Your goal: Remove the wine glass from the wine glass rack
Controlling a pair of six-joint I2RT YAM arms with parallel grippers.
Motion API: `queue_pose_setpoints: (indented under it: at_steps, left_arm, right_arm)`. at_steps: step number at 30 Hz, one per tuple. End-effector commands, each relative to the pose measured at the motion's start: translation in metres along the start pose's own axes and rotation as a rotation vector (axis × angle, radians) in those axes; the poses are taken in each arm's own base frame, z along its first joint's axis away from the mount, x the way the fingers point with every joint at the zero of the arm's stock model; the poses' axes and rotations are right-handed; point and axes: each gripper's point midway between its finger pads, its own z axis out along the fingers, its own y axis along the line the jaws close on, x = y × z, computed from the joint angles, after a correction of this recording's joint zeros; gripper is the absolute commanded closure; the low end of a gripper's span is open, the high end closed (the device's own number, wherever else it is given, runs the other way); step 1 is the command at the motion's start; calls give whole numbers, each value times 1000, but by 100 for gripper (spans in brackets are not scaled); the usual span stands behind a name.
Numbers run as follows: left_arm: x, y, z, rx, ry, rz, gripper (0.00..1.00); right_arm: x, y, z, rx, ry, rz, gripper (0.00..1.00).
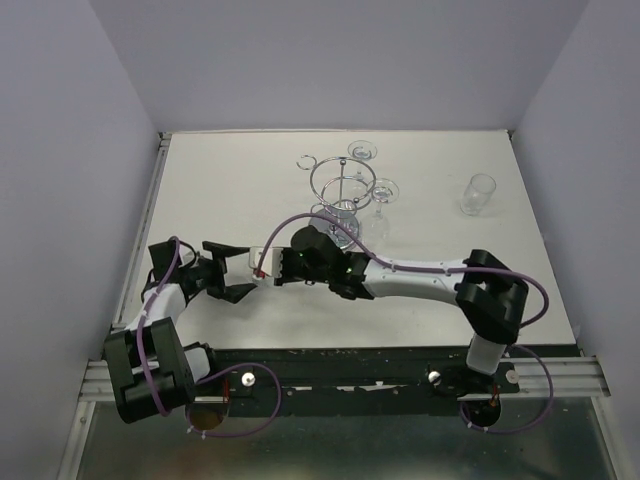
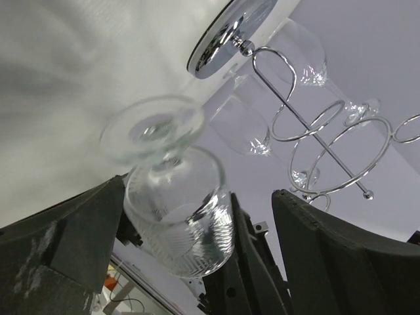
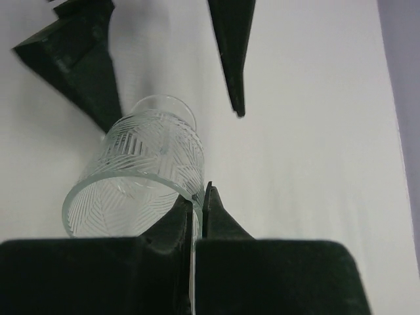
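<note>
A wine glass (image 1: 254, 262) with an etched bowl (image 3: 141, 174) hangs between the two arms, away from the wine glass rack (image 1: 340, 192). My right gripper (image 3: 200, 195) is shut on the rim of its bowl, one finger inside and one outside. My left gripper (image 1: 237, 270) stands open around the glass, its fingers (image 2: 65, 243) apart from the bowl (image 2: 180, 223) on both sides. The glass's foot (image 2: 152, 128) points towards the left wrist camera. The rack's mirrored base (image 2: 230, 33) and wire ring (image 2: 335, 157) show beyond it.
Other wine glasses (image 1: 383, 192) still hang from the rack's loops, one at the back (image 1: 363, 152). A clear tumbler (image 1: 478, 195) stands at the right of the white table (image 1: 240, 180). Grey walls close in both sides.
</note>
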Motion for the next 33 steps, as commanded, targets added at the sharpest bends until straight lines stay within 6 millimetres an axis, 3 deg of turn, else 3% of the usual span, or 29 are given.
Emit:
queue_pose_setpoints:
  at_steps: [1, 3, 9, 13, 16, 23, 27, 33]
  left_arm:
    - [-9, -2, -3, 1, -55, -19, 1]
    - [-11, -4, -3, 7, -60, -15, 1]
    - [-15, -6, -5, 17, -80, -15, 1]
    - [-20, -3, -7, 11, -110, 17, 1]
    - [-27, -1, -8, -23, -155, 55, 1]
    - [-55, -7, 0, -74, -183, 249, 1]
    - [-62, 1, 2, -171, -195, 331, 1]
    - [-74, -5, -2, -224, -228, 407, 1]
  right_arm:
    - [-13, 31, -51, -182, -38, -37, 99]
    - [-2, 46, -69, -245, -11, -64, 99]
    - [25, 54, -123, -273, 88, -76, 99]
    - [43, 71, -162, -349, 157, -45, 99]
    - [40, 76, -201, -424, 195, 29, 99]
    - [26, 65, -278, -407, 231, 156, 99]
    - [25, 57, -303, -411, 277, 271, 99]
    - [55, 36, -324, -258, 367, 419, 99]
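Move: The right hand already pinches the wine glass just taken from the rack; the glass already set down, where this one seems bound, is roughly 52 cm to its right, 31 cm ahead and 9 cm lower. The rack stands about 17 cm right of the hand and 23 cm ahead, with a hanging glass at 27 cm right, 20 cm ahead. From the left hand, the set-down glass is about 54 cm right, 31 cm ahead and 7 cm lower. Draw the right gripper, keeping its pinch on the glass wall, out from between the open left fingers: quickly right about 27 cm and back 12 cm along the near side of the rack, then lift some 8 cm late on, tipping the fingers about 30 degrees further down. Ease the left hand 4 cm forward and left and slightly down, fingers wide open. ##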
